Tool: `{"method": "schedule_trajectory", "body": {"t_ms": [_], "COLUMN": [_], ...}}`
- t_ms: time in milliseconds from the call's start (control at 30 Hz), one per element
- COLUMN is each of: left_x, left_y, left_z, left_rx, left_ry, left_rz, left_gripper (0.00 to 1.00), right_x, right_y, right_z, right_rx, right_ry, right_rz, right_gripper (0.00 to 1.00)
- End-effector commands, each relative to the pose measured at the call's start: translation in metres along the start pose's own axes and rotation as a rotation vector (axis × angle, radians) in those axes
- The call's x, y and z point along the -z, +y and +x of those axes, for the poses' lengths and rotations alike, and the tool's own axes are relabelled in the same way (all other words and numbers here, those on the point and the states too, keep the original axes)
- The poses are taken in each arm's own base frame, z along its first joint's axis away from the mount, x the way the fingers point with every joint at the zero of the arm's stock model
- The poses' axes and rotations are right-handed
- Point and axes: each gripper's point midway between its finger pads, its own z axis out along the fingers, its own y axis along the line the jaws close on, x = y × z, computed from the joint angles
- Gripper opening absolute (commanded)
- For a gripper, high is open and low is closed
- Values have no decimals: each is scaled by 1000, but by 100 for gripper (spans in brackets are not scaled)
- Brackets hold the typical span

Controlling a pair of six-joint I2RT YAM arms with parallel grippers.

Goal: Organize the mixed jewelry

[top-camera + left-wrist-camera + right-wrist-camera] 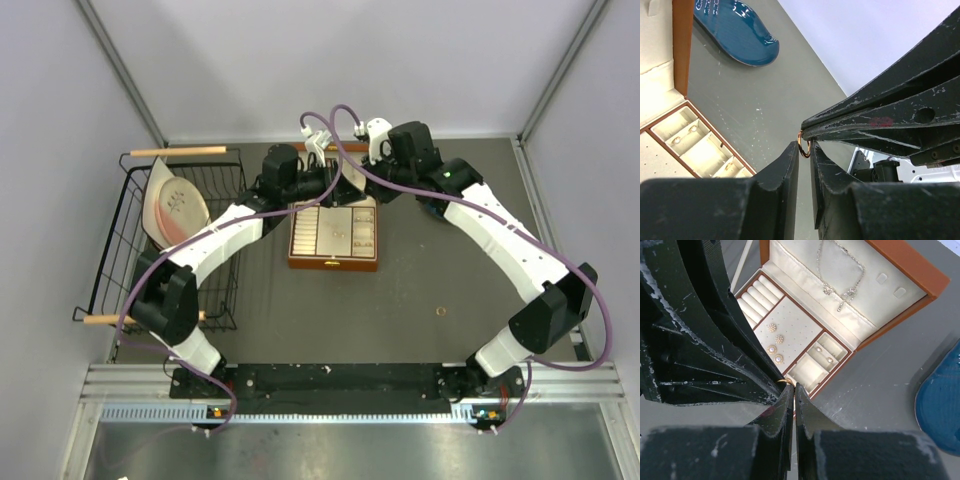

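A small gold ring [804, 148] hangs in the air over the table, beside the open wooden jewelry box [333, 262]. My right gripper [794, 386] is shut on the ring [784, 382], which peeks out at its tips. My left gripper [803, 148] meets it tip to tip, with its jaws narrowed onto both sides of the same ring. Both grippers sit above the box's far edge in the top view, the left one [333, 186] and the right one [352, 178]. A silvery chain necklace [842, 275] lies in the cream lid. Another tiny ring [441, 311] lies on the table to the right.
Pearl earrings [774, 342] sit on the box's middle pad and small pieces [824, 355] in its side compartments. A blue dish [737, 30] lies to the right of the box. A wire basket [130, 240] holding plates [175, 212] stands at the left.
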Motion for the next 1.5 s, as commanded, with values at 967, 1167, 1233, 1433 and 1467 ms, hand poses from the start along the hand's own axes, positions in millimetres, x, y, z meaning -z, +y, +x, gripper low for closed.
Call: {"method": "schedule_trajectory", "body": {"t_ms": [967,1167,1233,1433,1467], "left_x": [25,53,61,73,74], "left_y": [-28,-59,-71,-88,-89], "left_z": [-10,-10,-6,-1,0], "left_rx": [-291,-391,-415,-423,-423], "left_ry": [30,61,76,85,87], "left_rz": [180,419,485,576,580], "left_gripper": [0,0,0,0,0], "right_x": [74,88,89,87,87], "right_y": [13,37,42,57,59], "right_z": [-32,-21,-18,-11,-13], "right_rx": [124,113,123,127,128], "right_ry": [-199,-207,-203,-190,-192], "right_rz": [-64,-270,-306,-398,-411], "right_gripper": [46,46,46,45,45]}}
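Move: The right fingers already hold the small gold hoop, with the left fingers open around it, so it lies within about 1 cm of both hand points, level with them. From either hand, the jewelry box tray's middle is some 7 cm ahead, 7 cm to the left and 20 cm below; its right-hand compartments are about 6 cm straight ahead, at the same depth. A loose ring lies roughly 16 cm back, 18 cm right and 23 cm down. The left fingers shut on the gold hoop and pinch it while both hands stay almost still; only then do the right fingers part to about half open and let go. The right hand rises about 7 cm while drawing back, then sinks slightly, ending some 7 cm back and turned counter-clockwise. The left hand keeps the hoop and follows back and up, 5 cm or so each and slightly left, swinging about 25 degrees clockwise with its tips lifting. ##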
